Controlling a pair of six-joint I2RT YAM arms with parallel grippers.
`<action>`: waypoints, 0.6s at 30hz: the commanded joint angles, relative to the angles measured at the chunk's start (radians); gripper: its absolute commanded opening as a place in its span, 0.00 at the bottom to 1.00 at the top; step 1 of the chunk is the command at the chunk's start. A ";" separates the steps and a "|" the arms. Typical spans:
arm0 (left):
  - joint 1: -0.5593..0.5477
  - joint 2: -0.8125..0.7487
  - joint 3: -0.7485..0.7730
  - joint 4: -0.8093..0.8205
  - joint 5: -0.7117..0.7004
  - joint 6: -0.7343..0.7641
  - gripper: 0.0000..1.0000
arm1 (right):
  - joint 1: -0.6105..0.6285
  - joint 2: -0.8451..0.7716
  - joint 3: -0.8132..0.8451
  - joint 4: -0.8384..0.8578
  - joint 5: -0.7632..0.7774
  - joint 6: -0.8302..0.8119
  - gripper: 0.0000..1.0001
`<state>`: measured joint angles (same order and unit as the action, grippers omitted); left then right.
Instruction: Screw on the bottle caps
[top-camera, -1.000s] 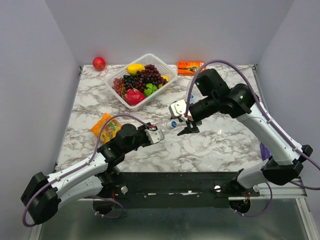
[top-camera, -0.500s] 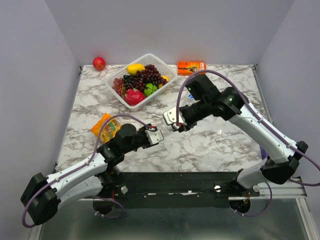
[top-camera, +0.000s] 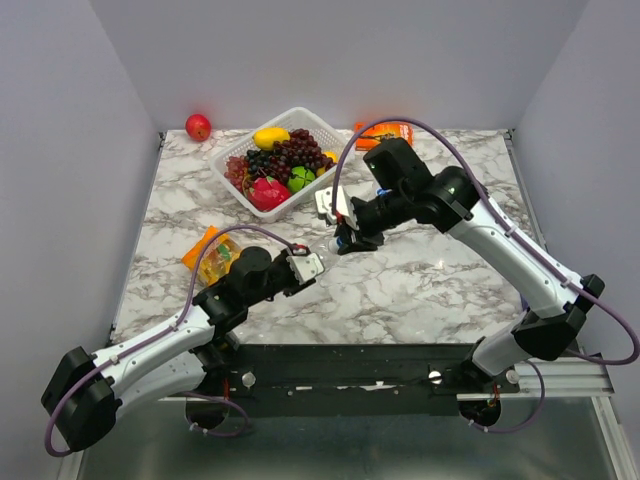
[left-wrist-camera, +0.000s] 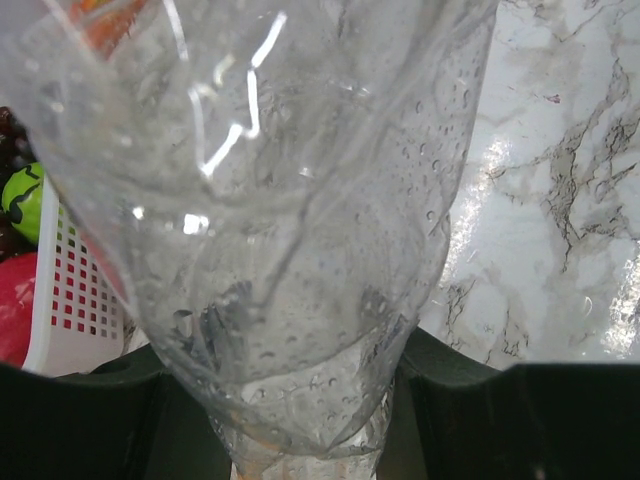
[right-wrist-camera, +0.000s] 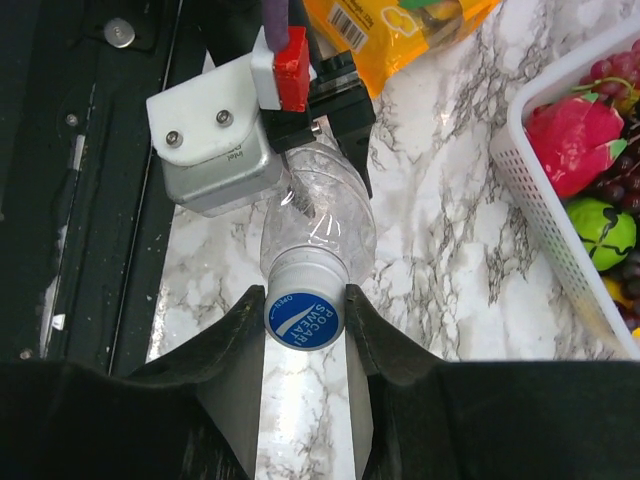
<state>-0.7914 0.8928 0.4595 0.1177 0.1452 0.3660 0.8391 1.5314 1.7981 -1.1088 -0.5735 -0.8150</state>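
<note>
A clear bottle (right-wrist-camera: 320, 215) is tilted cap end up above the table, and my left gripper (right-wrist-camera: 250, 130) is shut on its lower body. In the left wrist view the bottle (left-wrist-camera: 280, 230) fills the frame, wedged between the dark jaws of the left gripper (left-wrist-camera: 300, 410). A blue cap (right-wrist-camera: 305, 317) with white lettering sits on the bottle's neck. My right gripper (right-wrist-camera: 305, 320) is shut on this cap, one finger pressed against each side. From above, the left gripper (top-camera: 304, 266) and right gripper (top-camera: 342, 242) face each other near the table's middle, with the bottle (top-camera: 323, 255) between them.
A white basket (top-camera: 232, 150) of fruit stands at the back centre, and its edge (right-wrist-camera: 540, 210) shows in the right wrist view. A red apple (top-camera: 198, 127) lies at the back left, an orange packet (top-camera: 383, 133) at the back right. A yellow snack bag (top-camera: 212, 255) lies by the left arm.
My right gripper has moved left to the bottle's neck and closed on the cap. The left gripper has kept its hold on the bottle in place.
</note>
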 joint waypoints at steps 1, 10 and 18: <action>-0.008 -0.019 0.031 0.071 -0.001 -0.033 0.16 | 0.014 0.022 0.023 0.009 0.010 0.051 0.24; 0.003 -0.063 0.062 -0.228 0.048 0.023 0.99 | 0.012 0.101 0.148 -0.292 0.170 -0.163 0.21; 0.098 -0.106 0.025 -0.262 0.149 -0.021 0.99 | 0.011 0.124 0.165 -0.416 0.316 -0.306 0.19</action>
<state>-0.7361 0.8097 0.4995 -0.1150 0.2131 0.3744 0.8471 1.6588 1.9385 -1.3113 -0.3725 -1.0203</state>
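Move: Both hands hold one capped bottle: its middle is about 6 cm left of and 6 below the right hand's pinch, and some 5 right of and 6 above the left hand. Two finished bottles stand about 13 and 22 cm ahead of the right hand, 8 and 10 to its right. The fruit basket lies roughly 26 ahead and 16 left of it. The snack bag is 3 ahead and 22 left of the left hand. Left releases the bottle; right, still pinching its cap, carries it about 5 cm forward, down and right. ##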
